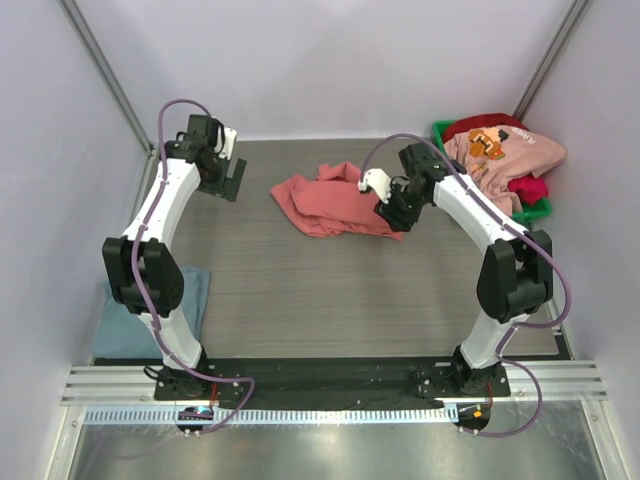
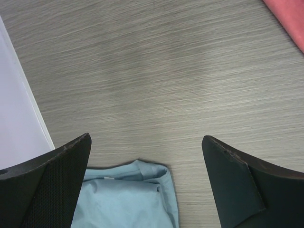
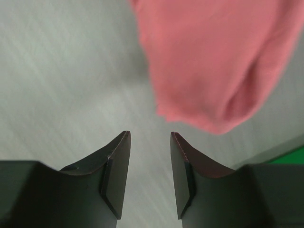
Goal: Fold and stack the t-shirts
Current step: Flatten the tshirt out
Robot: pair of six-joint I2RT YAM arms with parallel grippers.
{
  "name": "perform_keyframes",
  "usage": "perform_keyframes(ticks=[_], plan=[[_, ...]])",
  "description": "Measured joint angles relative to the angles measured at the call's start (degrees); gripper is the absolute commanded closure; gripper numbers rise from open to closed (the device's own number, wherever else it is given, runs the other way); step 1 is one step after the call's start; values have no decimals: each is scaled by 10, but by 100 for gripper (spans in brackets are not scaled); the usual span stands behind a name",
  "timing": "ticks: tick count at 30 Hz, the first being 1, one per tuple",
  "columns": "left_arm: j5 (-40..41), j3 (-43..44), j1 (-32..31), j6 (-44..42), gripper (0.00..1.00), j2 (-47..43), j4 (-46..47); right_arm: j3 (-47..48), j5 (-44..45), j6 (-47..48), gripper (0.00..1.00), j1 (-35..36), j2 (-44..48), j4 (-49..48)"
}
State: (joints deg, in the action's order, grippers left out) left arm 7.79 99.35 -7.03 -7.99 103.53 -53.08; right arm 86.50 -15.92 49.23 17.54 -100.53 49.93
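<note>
A crumpled salmon-red t-shirt (image 1: 330, 203) lies at the back middle of the table. My right gripper (image 1: 392, 215) hovers at its right edge. In the right wrist view the gripper (image 3: 150, 134) is open, jaws partly apart with nothing between them, and the salmon-red cloth (image 3: 213, 61) hangs just beyond the fingertips. My left gripper (image 1: 232, 180) is wide open at the back left, away from that shirt. A folded grey-blue t-shirt (image 1: 150, 310) lies at the table's left edge and shows below the left gripper (image 2: 146, 137) as pale blue cloth (image 2: 128, 197).
A green bin (image 1: 540, 210) stands at the back right. It holds a light pink t-shirt with orange print (image 1: 505, 150) and a crimson t-shirt (image 1: 527, 187). White walls close in on both sides. A metal rail (image 1: 330, 385) runs along the near edge.
</note>
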Motion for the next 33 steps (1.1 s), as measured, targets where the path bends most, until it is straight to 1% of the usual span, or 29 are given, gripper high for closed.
perform_keyframes(ticks=[4,10,20,29,33], plan=[[3,-2,0,0,0,-2,0,-45,-8,34,56,-3,13,42],[9,-2,0,-2,0,-2,-3,-79,1,46,55,0,4,39],[19,-2,0,-6,0,-2,-5,-38,30,37,50,-2,-116,-10],[23,-2,0,-13,0,-2,-5,-16,51,29,50,-15,-145,-45],[23,-1,0,-13,0,2,-5,-16,59,20,56,-24,-157,-62]])
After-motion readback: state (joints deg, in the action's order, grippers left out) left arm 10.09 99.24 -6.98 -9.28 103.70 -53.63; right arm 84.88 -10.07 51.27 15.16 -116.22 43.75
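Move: The coral t-shirt's near right corner lies about 12 cm below the right hand, some 3 cm ahead and 2 cm to its right. The shirt's middle is roughly 10 cm ahead and 12 cm left of that hand. The green basket with the pink shirt stands about 25 cm right and 17 cm ahead. From the left hand, the same corner is some 42 cm right, 5 cm back and 17 cm lower. Half-open, the right hand sinks about 11 cm, swinging back 5 then forward 7, to the coral shirt's near hem. ##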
